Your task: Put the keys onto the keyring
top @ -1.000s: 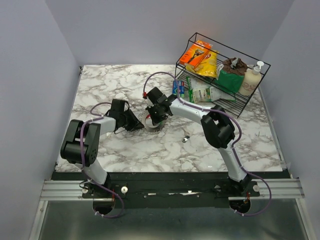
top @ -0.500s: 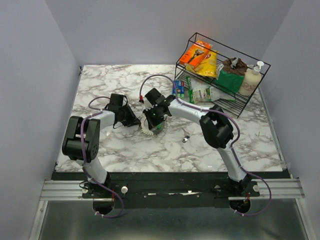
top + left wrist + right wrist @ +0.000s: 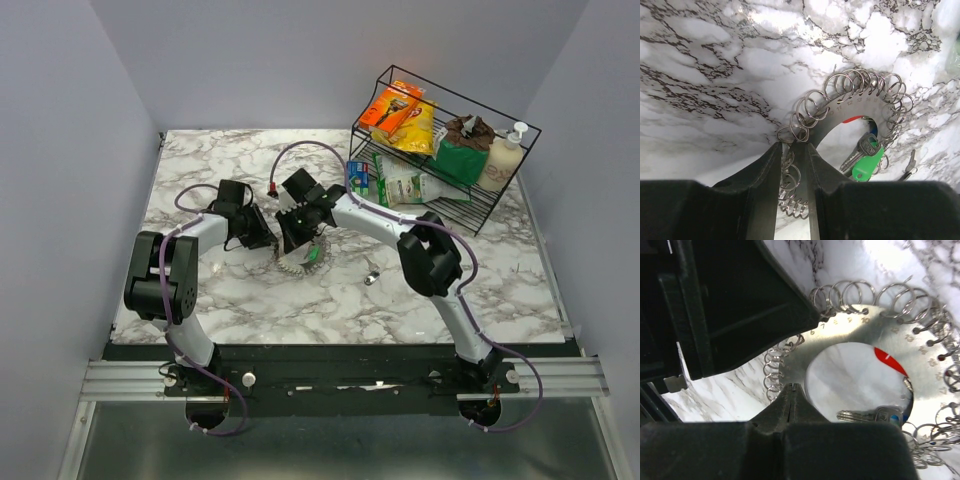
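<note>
The keyring (image 3: 300,262) is a flat silver numbered disc with a big round hole, edged with many small split rings (image 3: 812,107). It lies mid-table between both arms. Keys hang at its hole: a silver one (image 3: 860,152) beside a green head (image 3: 869,165), also seen as a silver key (image 3: 860,415) with a blue head. Another small key (image 3: 371,277) lies loose to the right. My left gripper (image 3: 794,146) straddles the disc's rim, jaws slightly apart with rings between them. My right gripper (image 3: 795,386) is shut, tips against the disc's band (image 3: 805,365).
A black wire rack (image 3: 445,150) with snack packets, a green bag and a soap bottle stands at the back right. The two wrists (image 3: 285,215) crowd close together over the keyring. Grey walls close in the marble table (image 3: 200,160).
The right gripper has swung left and the keyring has shifted a little toward the front left. The left gripper has drawn back left, and its jaws have spread slightly.
</note>
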Available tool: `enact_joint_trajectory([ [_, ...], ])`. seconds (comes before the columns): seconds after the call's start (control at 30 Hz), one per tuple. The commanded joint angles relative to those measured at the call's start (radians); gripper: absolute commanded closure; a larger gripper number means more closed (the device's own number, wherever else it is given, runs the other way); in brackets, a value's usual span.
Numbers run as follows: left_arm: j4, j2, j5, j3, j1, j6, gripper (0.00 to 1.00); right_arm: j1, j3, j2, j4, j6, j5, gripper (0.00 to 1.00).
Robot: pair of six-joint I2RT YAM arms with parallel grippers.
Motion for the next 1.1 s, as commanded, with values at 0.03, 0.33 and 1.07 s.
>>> enact_joint_trajectory([
  [0.03,-0.091,-0.068,-0.075,0.067,0.006,0.07,0.59,-0.002,0.021,-0.044,0.005,0.003,0.088,0.99],
  [0.33,-0.13,-0.213,-0.08,0.006,0.004,0.076,0.48,-0.103,-0.125,-0.183,0.065,0.017,0.164,0.99],
  [1.07,-0.119,-0.246,-0.037,-0.077,-0.016,0.046,0.34,-0.209,-0.28,-0.226,0.095,-0.019,0.143,0.73],
])
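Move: The keyring, the big metal disc with small loops, has its middle about 4 cm right of the right hand and 3 cm ahead, some 3 cm below. The green key lies in its hole, 7 cm to that hand's right and 2 cm ahead; the loose black key is 19 cm right and 4 cm back, the blue packet 19 cm ahead and 16 cm right. For the left hand, at the rim, the middle is 6 cm right and 1 cm back, slightly below. Crossing over the keyring, the right hand swings about 12 cm right and 7 cm forward to beyond its far right rim, rising a little then sinking, turning clockwise and starting to open its shut fingers. The left comes free of the left rim, lifts some 6 cm, then backs off and sinks about halfway again, its fingers spreading wider. ##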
